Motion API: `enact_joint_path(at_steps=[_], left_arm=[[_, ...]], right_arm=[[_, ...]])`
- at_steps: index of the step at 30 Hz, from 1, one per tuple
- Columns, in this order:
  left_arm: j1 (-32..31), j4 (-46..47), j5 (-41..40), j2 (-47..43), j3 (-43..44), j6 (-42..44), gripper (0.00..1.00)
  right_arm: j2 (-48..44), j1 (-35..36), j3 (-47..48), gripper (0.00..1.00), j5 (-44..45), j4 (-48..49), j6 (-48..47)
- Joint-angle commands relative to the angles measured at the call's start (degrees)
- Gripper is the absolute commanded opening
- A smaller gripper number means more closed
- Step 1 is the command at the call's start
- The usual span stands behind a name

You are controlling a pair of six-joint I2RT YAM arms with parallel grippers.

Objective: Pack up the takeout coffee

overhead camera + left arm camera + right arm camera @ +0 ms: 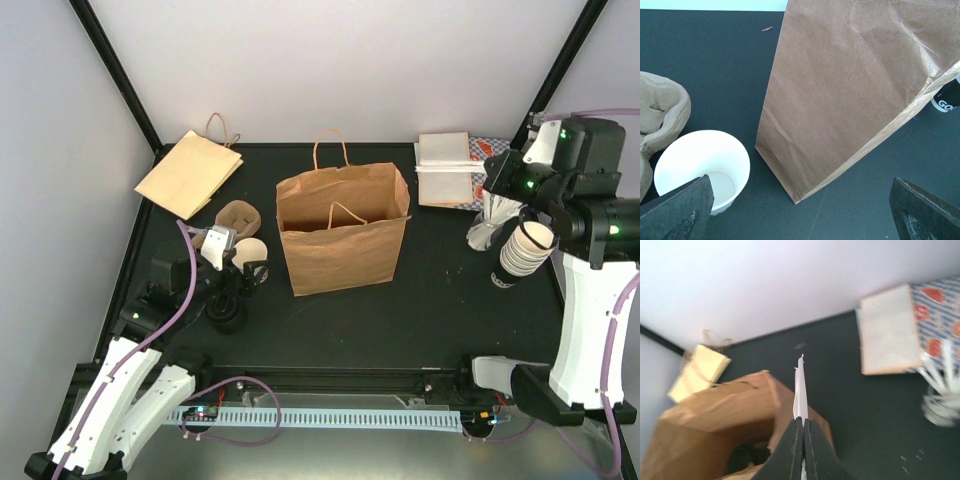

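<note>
The takeout coffee, a small white paper cup [702, 167], stands upright and empty on the dark table, left of the brown paper bag [855, 90]. In the top view the cup [251, 251] sits just below the brown cup carrier [238, 215]. My left gripper [800, 220] is open wide, and its left finger [677, 215] overlaps the cup's near side; nothing is between the jaws. My right gripper [803, 427] is raised well to the right of the bag and is shut on a thin white paper piece [800, 390], seen edge-on.
The open bag [340, 230] stands mid-table. Flat paper bags [190, 172] lie at the back left. Napkins [445, 168], a jar of white sticks [488, 228] and a stack of nested cups [525, 250] are at the right, under the right arm.
</note>
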Motion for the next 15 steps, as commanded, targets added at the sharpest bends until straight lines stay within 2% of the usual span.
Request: enact_joint_path(at_steps=[1,6,15], left_arm=[[0.22,1.71,0.94,0.27,-0.06,0.97,0.99],[0.24,1.79,1.09,0.26,-0.06,0.96,0.99],[0.22,1.91,1.63,0.54,-0.06,1.13,0.99]], right_arm=[[-5.02,0.15,-2.74,0.01,-13.57,11.02,0.24],[-8.46,0.18,-6.31,0.01,-24.09,19.77,1.34],[-13.2,0.16,-14.57,0.01,-37.17,31.69,5.44]])
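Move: The brown paper bag that the wrapped white sticks are going to stands about 24 cm to the right hand's left and 7 cm farther out, its middle some 30 cm lower and its rim about 15 cm below the hand. To that hand's right on the table are the stick jar, 13 cm over and 14 cm out, and the cup stack, 18 cm over and 5 cm out, both well over 30 cm down. From the left hand the bag is 13 cm ahead, 19 cm right and 10 cm lower. The wrapped sticks, still pinched in the right hand's shut fingers, are lifted about 8 cm and carried about as far to the left, while the hand draws back some 5 cm. Meanwhile the wrist swings counter-clockwise about 25 degrees and tips the fingers up some 20, turning the sticks' free ends round to the bag's side. ##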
